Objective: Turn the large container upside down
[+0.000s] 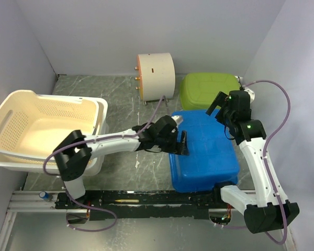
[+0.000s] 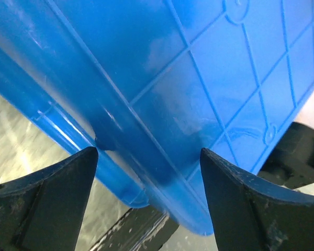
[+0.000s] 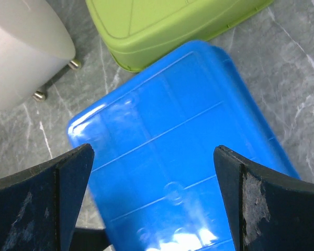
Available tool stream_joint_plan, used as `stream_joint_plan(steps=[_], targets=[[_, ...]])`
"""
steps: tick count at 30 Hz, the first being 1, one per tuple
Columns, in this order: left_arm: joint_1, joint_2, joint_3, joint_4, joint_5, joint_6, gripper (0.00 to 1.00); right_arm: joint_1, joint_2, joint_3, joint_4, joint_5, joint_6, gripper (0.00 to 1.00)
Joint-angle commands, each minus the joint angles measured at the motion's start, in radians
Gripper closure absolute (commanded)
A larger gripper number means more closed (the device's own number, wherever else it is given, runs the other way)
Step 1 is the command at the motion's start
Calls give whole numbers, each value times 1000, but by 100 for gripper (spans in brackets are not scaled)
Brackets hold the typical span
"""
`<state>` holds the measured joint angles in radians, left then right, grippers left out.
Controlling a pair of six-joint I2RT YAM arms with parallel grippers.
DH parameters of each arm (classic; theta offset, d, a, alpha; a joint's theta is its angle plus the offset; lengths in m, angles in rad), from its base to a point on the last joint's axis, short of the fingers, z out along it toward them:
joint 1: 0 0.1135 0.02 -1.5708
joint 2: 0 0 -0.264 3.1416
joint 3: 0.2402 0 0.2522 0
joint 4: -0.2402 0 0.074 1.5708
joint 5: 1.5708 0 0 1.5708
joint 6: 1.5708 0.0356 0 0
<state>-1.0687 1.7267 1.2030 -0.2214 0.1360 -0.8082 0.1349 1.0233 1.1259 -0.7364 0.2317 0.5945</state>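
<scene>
The blue container (image 1: 206, 149) lies right of centre on the table with its ribbed bottom facing up. My left gripper (image 1: 179, 144) is open at its left edge. In the left wrist view the container's side and rim (image 2: 199, 78) run between the spread fingers of the left gripper (image 2: 149, 157), and I see no contact. My right gripper (image 1: 222, 110) is open and empty above the container's far end. In the right wrist view the right gripper (image 3: 153, 151) hovers over the blue bottom (image 3: 188, 120).
A green container (image 1: 208, 90) lies upside down just behind the blue one, also in the right wrist view (image 3: 162, 26). A white cylinder on small feet (image 1: 154, 75) stands at the back centre. A cream perforated basket (image 1: 47, 125) fills the left side.
</scene>
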Motion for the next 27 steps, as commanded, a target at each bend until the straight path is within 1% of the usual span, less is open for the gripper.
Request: stream_joint_plan(steps=[1, 4, 9, 14, 22, 25, 27], targets=[[-23, 145, 130, 75, 145, 40, 11, 3, 3, 112, -75, -16, 14, 0], [-31, 217, 195, 124, 174, 44, 11, 3, -4, 144, -90, -32, 10, 0], [-40, 364, 374, 105, 204, 68, 12, 3, -16, 170, -108, -10, 4, 0], [-40, 455, 467, 151, 241, 48, 12, 3, -20, 188, -120, 7, -5, 0], [-44, 538, 575, 175, 260, 45, 12, 3, -37, 193, -109, 29, -6, 0], [-52, 519, 570, 203, 255, 59, 11, 3, -43, 187, -104, 40, -10, 0], [-55, 477, 541, 216, 237, 79, 10, 3, -42, 183, -105, 52, -17, 0]])
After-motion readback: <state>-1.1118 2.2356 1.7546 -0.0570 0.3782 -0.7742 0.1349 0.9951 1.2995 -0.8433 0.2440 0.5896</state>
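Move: The large blue container, already bottom-up, has its middle about 9 cm to the left hand's right, 1 cm back and 6 cm below, with its left upper edge at the fingers. The green box lies some 23 cm ahead and 11 cm right of this hand, the white cylinder about 26 cm ahead and 12 cm left. From the right hand, the container's middle is about 13 cm back, 4 cm left and 19 cm below. The large container is pushed along to the right by the left hand, its open fingers still against the left side and upper edge, about 15 cm at near-constant height, fast at first and then easing off. The wrist turns clockwise and the fingers tip up towards level, some 15 degrees each. The right hand, open and empty, rises about 6 cm away from it. ##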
